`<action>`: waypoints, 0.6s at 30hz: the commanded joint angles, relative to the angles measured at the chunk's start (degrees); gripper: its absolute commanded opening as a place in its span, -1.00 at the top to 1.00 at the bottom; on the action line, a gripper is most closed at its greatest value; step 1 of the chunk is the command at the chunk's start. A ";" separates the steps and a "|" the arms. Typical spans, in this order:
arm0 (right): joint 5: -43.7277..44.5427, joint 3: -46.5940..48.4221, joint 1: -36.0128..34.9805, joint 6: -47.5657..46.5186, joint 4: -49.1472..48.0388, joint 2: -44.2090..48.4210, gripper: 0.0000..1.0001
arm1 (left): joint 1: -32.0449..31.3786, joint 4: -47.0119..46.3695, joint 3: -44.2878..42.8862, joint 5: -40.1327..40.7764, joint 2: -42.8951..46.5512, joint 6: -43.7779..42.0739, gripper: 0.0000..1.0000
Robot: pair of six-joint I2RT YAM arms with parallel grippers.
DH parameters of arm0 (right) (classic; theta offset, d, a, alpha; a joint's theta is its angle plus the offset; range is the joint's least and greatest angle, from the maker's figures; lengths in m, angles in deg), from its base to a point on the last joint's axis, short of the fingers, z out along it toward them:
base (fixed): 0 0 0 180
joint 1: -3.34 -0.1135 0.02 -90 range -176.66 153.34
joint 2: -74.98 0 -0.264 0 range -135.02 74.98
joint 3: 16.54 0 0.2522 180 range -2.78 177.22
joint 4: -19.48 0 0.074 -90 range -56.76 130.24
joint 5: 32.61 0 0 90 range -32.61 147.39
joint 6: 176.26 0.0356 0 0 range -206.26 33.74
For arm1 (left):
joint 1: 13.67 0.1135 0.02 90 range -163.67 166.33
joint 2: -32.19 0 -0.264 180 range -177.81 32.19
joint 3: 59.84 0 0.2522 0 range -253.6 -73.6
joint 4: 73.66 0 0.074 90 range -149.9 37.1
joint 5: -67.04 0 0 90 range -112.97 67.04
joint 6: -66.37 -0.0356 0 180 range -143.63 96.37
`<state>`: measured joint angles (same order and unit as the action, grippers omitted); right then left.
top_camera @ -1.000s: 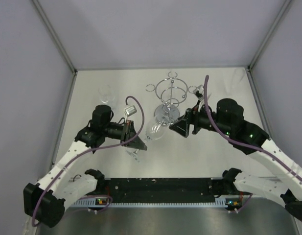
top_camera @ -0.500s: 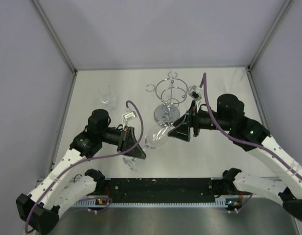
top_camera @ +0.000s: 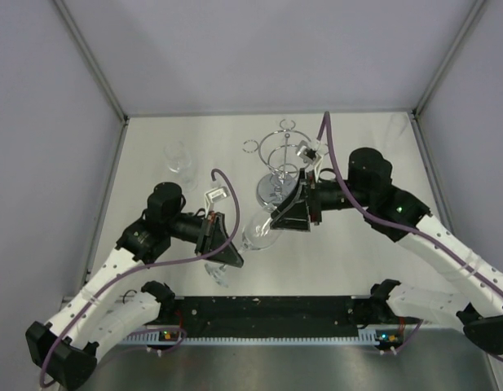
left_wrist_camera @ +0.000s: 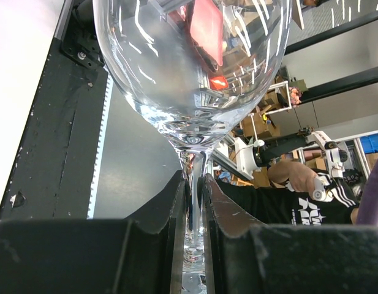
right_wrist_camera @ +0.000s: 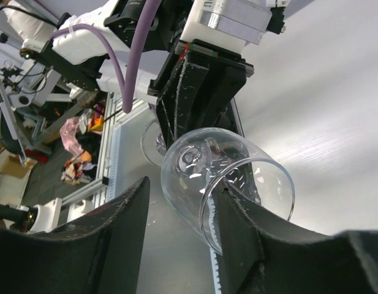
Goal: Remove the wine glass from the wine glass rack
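The chrome wine glass rack [top_camera: 282, 153] stands at the back middle of the table. A clear wine glass [top_camera: 258, 229] lies tilted in the air in front of it, clear of the rack. My left gripper [top_camera: 235, 257] is shut on its stem [left_wrist_camera: 192, 190], with the bowl [left_wrist_camera: 189, 61] just beyond the fingertips. My right gripper [top_camera: 280, 221] is open at the bowl's mouth. In the right wrist view the glass [right_wrist_camera: 225, 177] sits between my fingers; one finger [right_wrist_camera: 238, 214] is at the rim, seemingly inside it, and the other [right_wrist_camera: 124, 214] stands apart from the glass.
A second wine glass [top_camera: 178, 159] stands upright at the back left of the table [top_camera: 373, 252]. Grey walls close in the back and both sides. A black rail [top_camera: 267, 314] runs along the near edge between the arm bases.
My left gripper carried the glass toward the near edge, away from the rack, then held still. My right gripper moved left and closed in on the bowl's mouth.
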<state>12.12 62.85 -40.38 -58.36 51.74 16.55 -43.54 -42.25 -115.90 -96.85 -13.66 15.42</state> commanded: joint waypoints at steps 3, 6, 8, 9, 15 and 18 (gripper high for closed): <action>-5.08 0.73 0.22 1.63 -5.05 -1.33 0.21 | -0.54 -4.11 -1.82 -2.23 1.37 -0.81 1.00; -6.05 0.65 0.39 2.16 -5.67 -1.51 0.38 | -0.80 -4.20 -1.82 -2.23 1.46 -1.08 1.00; -7.01 0.38 0.22 2.77 -6.54 -1.42 0.49 | -0.89 -4.11 -1.73 -2.14 1.90 -1.69 1.00; -7.63 0.03 0.31 2.95 -7.07 -1.42 0.53 | -0.98 -4.11 -1.82 -2.23 2.07 -2.04 1.00; -8.86 -1.20 0.31 3.56 -7.78 -1.16 0.96 | -1.07 -4.11 -1.99 -1.26 2.69 -3.36 1.00; -9.39 -1.73 0.31 3.92 -7.95 -0.89 1.00 | -1.16 -3.94 -1.90 -0.56 2.25 -4.06 1.00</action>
<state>2.74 62.19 -40.36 -52.94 46.14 14.89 -44.52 -43.56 -115.90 -97.07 -11.82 11.31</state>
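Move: The wine glass is already in the left gripper by its stem, its bowl's middle about 5 cm to the right, 4 cm ahead and 4 cm above that hand. From the half-open right gripper the bowl's middle is roughly 4 cm left, level fore and aft, and 3 cm lower. The rack stands some 21 cm ahead of the right hand and 3 cm to its right, its middle about 18 cm below. Shut the right gripper from half open to almost closed so that its fingertips pinch the near rim of the wine glass's bowl, easing the hand about 2 cm back and 1 cm up while it turns some 10 degrees, mostly counter-clockwise. Keep the left gripper closed on the stem, nearly in place, tilting it a few degrees. ##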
